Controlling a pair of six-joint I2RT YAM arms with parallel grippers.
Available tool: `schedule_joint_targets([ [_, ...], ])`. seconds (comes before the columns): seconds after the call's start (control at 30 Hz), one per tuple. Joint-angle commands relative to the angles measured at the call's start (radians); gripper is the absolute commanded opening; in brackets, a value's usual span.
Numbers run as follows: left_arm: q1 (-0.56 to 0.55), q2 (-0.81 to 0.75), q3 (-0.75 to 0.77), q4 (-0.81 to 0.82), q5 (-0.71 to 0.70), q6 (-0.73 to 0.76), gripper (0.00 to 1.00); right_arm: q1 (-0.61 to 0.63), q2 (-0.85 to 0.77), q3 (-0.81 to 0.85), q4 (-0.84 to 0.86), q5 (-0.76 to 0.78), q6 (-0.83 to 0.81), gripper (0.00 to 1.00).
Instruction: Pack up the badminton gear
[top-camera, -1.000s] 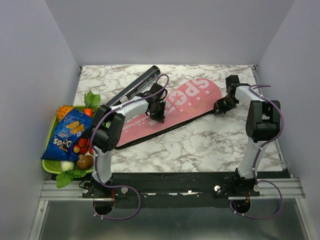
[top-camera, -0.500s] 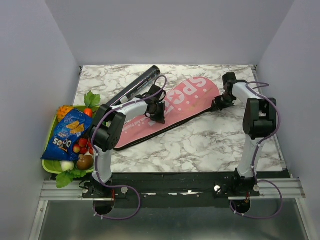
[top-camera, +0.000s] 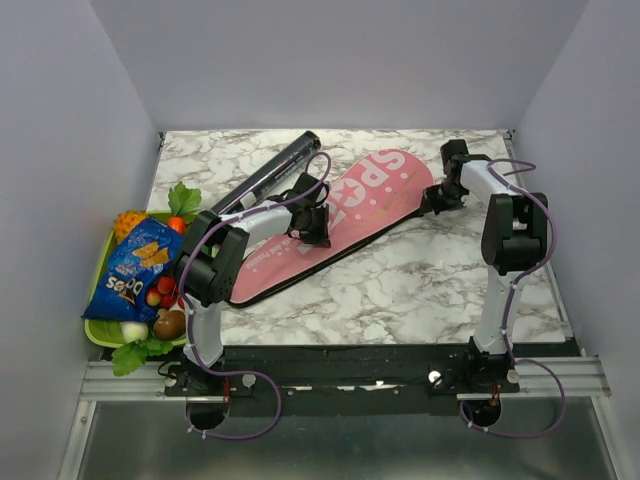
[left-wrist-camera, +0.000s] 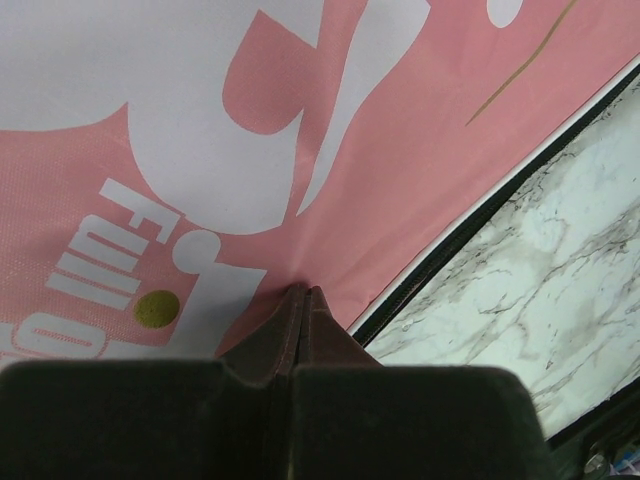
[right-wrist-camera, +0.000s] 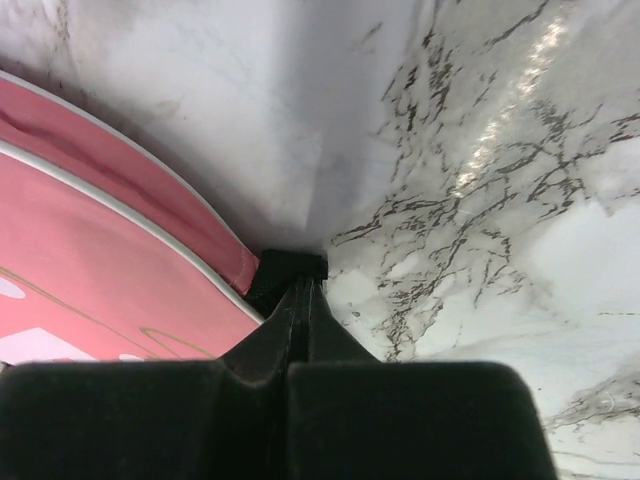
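Note:
The pink racket-shaped bag lettered "SPORT" lies slantwise across the marble table. My left gripper rests on its middle; in the left wrist view it is shut, pinching a fold of the pink fabric. At the bag's wide right end, my right gripper is shut too. The right wrist view shows it clamped on a small black tab at the bag's rim. A long black tube lies behind the bag at the back left, touched by neither gripper.
A green tray of toy fruit sits at the left edge, with a blue snack packet lying on it. Grey walls close in the table on three sides. Bare marble spreads in front of the bag.
My right gripper has shut on the black tab and moved back and left. The bag's wide end swung toward the back with it. The left gripper has stayed pinched on the bag.

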Motion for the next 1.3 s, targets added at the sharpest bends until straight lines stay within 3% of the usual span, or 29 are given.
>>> schedule_joint_targets([
  [0.0, -0.008, 0.025, -0.022, -0.083, 0.006, 0.014, 0.00, 0.042, 0.007, 0.036, 0.032, 0.018, -0.016, 0.01],
  [0.13, -0.007, 0.032, -0.009, -0.084, 0.006, 0.017, 0.00, 0.073, -0.001, 0.061, 0.008, 0.006, -0.072, 0.01],
  [0.53, -0.007, 0.040, -0.014, -0.069, 0.006, 0.018, 0.00, 0.191, -0.090, -0.085, 0.068, -0.107, -0.170, 0.01],
  [0.7, -0.008, 0.037, -0.014, -0.069, 0.003, 0.023, 0.00, 0.219, -0.121, -0.099, 0.063, -0.071, -0.202, 0.01],
  [0.77, -0.007, 0.031, -0.017, -0.067, 0.003, 0.021, 0.00, 0.197, -0.131, -0.065, 0.053, -0.029, -0.233, 0.10],
  [0.8, -0.007, 0.028, -0.022, -0.067, 0.003, 0.026, 0.00, 0.187, -0.133, -0.051, 0.039, -0.022, -0.272, 0.20],
  [0.87, -0.007, 0.023, -0.026, -0.067, 0.002, 0.029, 0.00, 0.153, -0.135, -0.019, 0.028, -0.005, -0.328, 0.25],
  [1.0, -0.007, 0.009, -0.037, -0.067, -0.004, 0.038, 0.00, 0.111, -0.130, 0.084, 0.013, 0.064, -0.637, 0.41],
  [1.1, -0.007, -0.001, -0.040, -0.072, -0.012, 0.048, 0.00, 0.093, -0.118, 0.112, 0.005, 0.115, -0.858, 0.46],
  [1.27, -0.007, -0.010, -0.039, -0.075, -0.013, 0.061, 0.00, 0.093, -0.156, 0.012, 0.104, 0.034, -1.125, 0.46],
])
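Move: The right fingers are shut on the black zip-end tab at the near right edge of the pink racket bag, so it lies right at their tips. The bag's rounded head is about 9 cm to this hand's left and 6 cm farther out, the bag's middle some 23 cm left and 6 cm back. From the left hand, closed on top of the bag beside its middle, the tab lies roughly 27 cm to the right and 9 cm ahead. Fingertips still shut at the zip tab, the right hand pulls left and somewhat back along the bag's near edge, about 10 cm and low, while the left hand stays put, still pressing its closed tips on the bag. The right fingers then open about halfway as the hand swings back right and forward to roughly above where it began, rising some 6 cm, turning counter-clockwise and tilting over. ##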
